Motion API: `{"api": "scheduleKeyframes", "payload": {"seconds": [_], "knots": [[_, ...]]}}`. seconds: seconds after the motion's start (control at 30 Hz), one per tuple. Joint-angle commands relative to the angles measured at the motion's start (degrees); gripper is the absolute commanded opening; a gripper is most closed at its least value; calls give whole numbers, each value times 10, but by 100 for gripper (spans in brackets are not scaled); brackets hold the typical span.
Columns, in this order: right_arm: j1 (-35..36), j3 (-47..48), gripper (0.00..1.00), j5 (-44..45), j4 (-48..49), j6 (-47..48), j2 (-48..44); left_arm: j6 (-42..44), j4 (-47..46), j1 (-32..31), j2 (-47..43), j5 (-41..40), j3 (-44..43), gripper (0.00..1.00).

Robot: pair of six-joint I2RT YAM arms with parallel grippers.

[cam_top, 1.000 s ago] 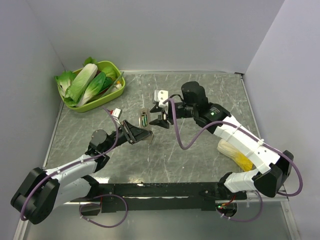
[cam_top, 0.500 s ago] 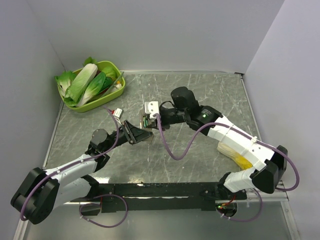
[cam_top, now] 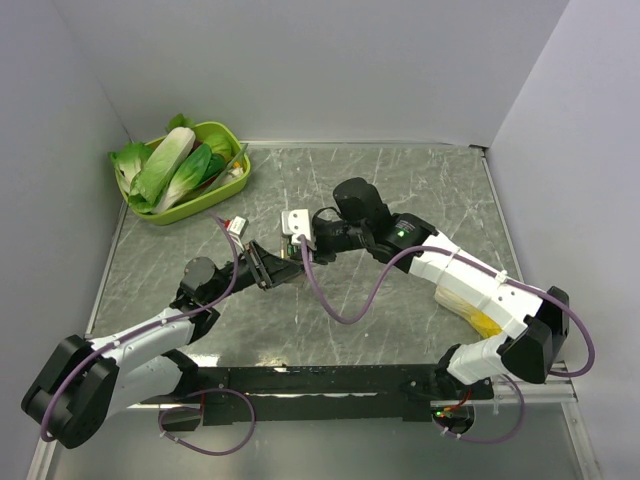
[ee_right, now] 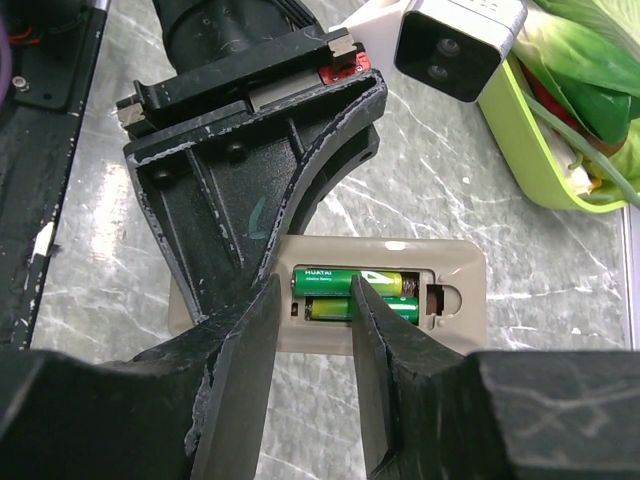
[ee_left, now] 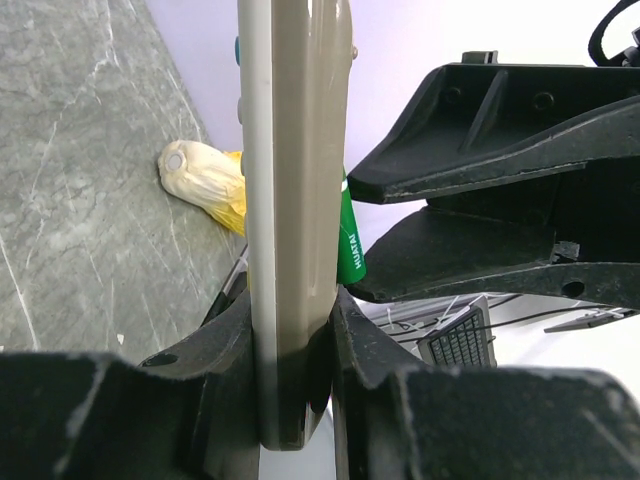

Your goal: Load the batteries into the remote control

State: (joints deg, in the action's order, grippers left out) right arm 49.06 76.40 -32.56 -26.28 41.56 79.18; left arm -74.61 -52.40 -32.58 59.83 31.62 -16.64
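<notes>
My left gripper (ee_left: 292,320) is shut on the remote control (ee_left: 290,200), holding it on edge well above the table near the middle (cam_top: 290,262). The grey-brown back of the remote control (ee_right: 455,290) faces the right wrist camera with its compartment uncovered. Two green batteries lie in it side by side, an upper one (ee_right: 325,282) and a lower one (ee_right: 330,310). From the left wrist, one end of a battery (ee_left: 348,240) sticks out of the back. My right gripper (ee_right: 315,300) hovers at the compartment, jaws partly open around that raised end, one finger (ee_right: 375,330) crossing over the batteries.
A lime-green tray (cam_top: 236,184) of leafy vegetables stands at the back left. A yellow and cream napa cabbage (cam_top: 470,305) lies by the right arm. A small white wrist camera on a cable sits left of the remote. Grey walls close three sides.
My right gripper has travelled left onto the back of the remote and its jaws have narrowed. The left arm and the remote have stayed put.
</notes>
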Motion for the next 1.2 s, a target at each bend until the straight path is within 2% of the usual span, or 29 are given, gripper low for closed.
{"api": "scheduleKeyframes", "payload": {"seconds": [0.0, 0.33, 0.77, 1.17], "knots": [[10, 9, 41, 15, 7, 17, 9, 10, -32, 1, -9, 11, -25, 1], [17, -4, 29, 50, 16, 18, 19, 17, -26, 1, -16, 20, -33, 1], [26, -28, 14, 121, 76, -19, 46, 43, -2, -8, -22, 32, -58, 1], [27, -30, 11, 128, 102, -47, 82, 53, -14, -17, -16, 58, -73, 1]]}}
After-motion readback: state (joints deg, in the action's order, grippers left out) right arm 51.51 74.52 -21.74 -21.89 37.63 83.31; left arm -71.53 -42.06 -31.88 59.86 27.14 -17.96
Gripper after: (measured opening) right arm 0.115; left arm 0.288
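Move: The battery standing proud in the remote's open back is just off the right fingertips, its middle about 2 cm to the hand's left, 1 cm ahead and 1 cm below. The remote's middle is some 3 cm to the right hand's left and 1 cm below, neither ahead nor back. From the left hand, which already grips the remote's near end, the battery is about 5 cm ahead, 1 cm to the right and 1 cm above. The proud battery's end nearest the left gripper is what the right fingers close in on: they shut from a part-open straddle until nearly closed and press their tips against it, while the right hand goes about 3.5 cm down and 2.5 cm forward, turning some 10 degrees clockwise. Keeping its grip on the remote, the left hand goes down and forward alongside, about 3.5 cm in all, tilting slightly. ##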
